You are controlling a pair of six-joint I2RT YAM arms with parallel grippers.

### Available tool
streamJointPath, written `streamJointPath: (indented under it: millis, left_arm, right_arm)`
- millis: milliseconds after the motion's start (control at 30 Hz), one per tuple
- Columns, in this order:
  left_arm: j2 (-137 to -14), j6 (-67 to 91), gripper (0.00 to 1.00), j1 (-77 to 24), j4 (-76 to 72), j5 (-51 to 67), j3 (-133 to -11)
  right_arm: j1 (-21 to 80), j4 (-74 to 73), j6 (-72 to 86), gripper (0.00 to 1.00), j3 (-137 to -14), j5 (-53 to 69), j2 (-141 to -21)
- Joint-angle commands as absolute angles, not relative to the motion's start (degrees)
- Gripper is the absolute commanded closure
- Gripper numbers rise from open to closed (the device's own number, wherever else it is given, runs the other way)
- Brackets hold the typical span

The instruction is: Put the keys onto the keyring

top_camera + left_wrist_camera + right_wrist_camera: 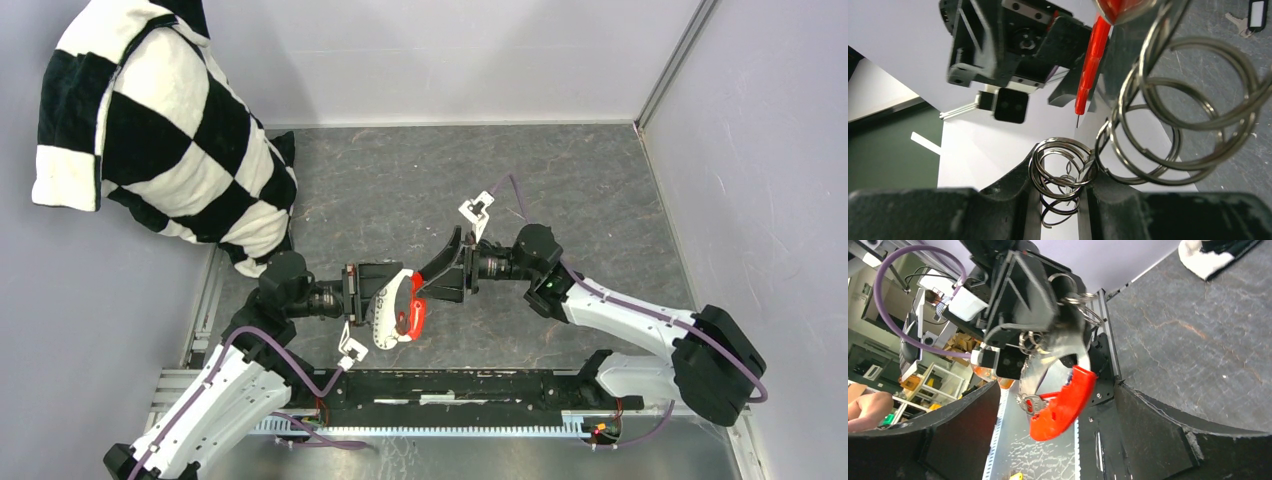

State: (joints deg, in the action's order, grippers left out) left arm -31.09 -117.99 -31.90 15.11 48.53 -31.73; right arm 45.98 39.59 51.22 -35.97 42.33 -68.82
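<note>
My left gripper is shut on the keyring: a small silvery ring sits pinched between its jaws. Larger linked rings hang from it to the right. The long red fob dangles from the rings, together with a pale curved piece. My right gripper stands wide open around the fob, its fingers clear of it on both sides. One key with a black head lies on the table. The red-headed key is not in view.
A black-and-white checked cloth is heaped at the far left corner. Grey walls close in the dark stone-patterned table. A black rail and a metal strip run along the near edge between the arm bases.
</note>
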Motion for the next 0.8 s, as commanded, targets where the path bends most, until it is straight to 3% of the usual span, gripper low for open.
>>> streamJointPath:
  millis: [0, 133, 200, 333, 433, 500, 533, 700, 767]
  left_arm:
    - [-30.69, -138.1, 0.98, -31.9, 12.35, 49.35, -34.74]
    - [-30.57, -138.15, 0.98, -31.91, 12.53, 48.9, -34.8]
    - [-30.84, -138.57, 0.98, -31.9, 12.45, 48.66, -34.61]
    - [-32.15, -139.22, 0.98, -31.9, 11.17, 48.17, -34.37]
    - [-33.04, -139.1, 0.98, -31.9, 10.33, 47.94, -34.61]
    - [-33.63, -138.79, 0.96, -31.95, 10.91, 47.29, -34.84]
    - [-33.99, -138.52, 0.84, -31.91, 11.91, 46.52, -35.27]
    - [-35.69, -130.0, 0.04, -31.95, 21.57, 40.14, -38.91]
    - [-36.36, -125.06, 0.0, -31.93, 24.94, 37.95, -40.67]
  right_arm:
    - [45.91, 42.5, 51.72, 0.12, -35.92, 42.25, -69.76]
    - [46.11, 45.65, 53.32, 0.24, -35.82, 42.03, -70.32]
    - [46.71, 49.87, 55.84, 0.39, -35.6, 42.45, -71.62]
    - [48.65, 62.09, 63.45, 0.78, -34.93, 44.01, -76.03]
    - [49.16, 66.05, 65.91, 0.81, -34.89, 44.08, -77.88]
    - [48.92, 65.16, 64.71, 0.94, -35.43, 43.56, -77.56]
    - [48.61, 63.32, 63.23, 0.99, -35.85, 43.28, -76.91]
    - [43.6, 51.23, 54.63, 1.0, -38.36, 42.46, -72.07]
    - [41.76, 43.07, 48.9, 1.0, -39.84, 42.24, -69.91]
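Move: The red handle hangs just past the right hand's open fingertips, its middle about 2 cm to that hand's left and 3 cm back, at hand height. The metal plate with the rings, still gripped at its far end by the left fingers, has its middle about 6 cm left and 4 cm back of the right hand, level with it; the black-tagged key lies on the table about 9 cm right, 6 cm ahead and 25 cm below. From the left hand the red handle is some 3 cm right and 5 cm back, level. The right hand edges about 1.5 cm left towards the red handle, wrist tipping some 10 degrees as its wide-open fingers shut and pinch the handle near its far end, then eases about 1 cm back to the right with the grip kept. The left hand keeps hold of the plate and lifts about 1.5 cm while those fingers close, then opens wide to let go of the plate and moves some 2 cm forward, sinking about 1 cm. ##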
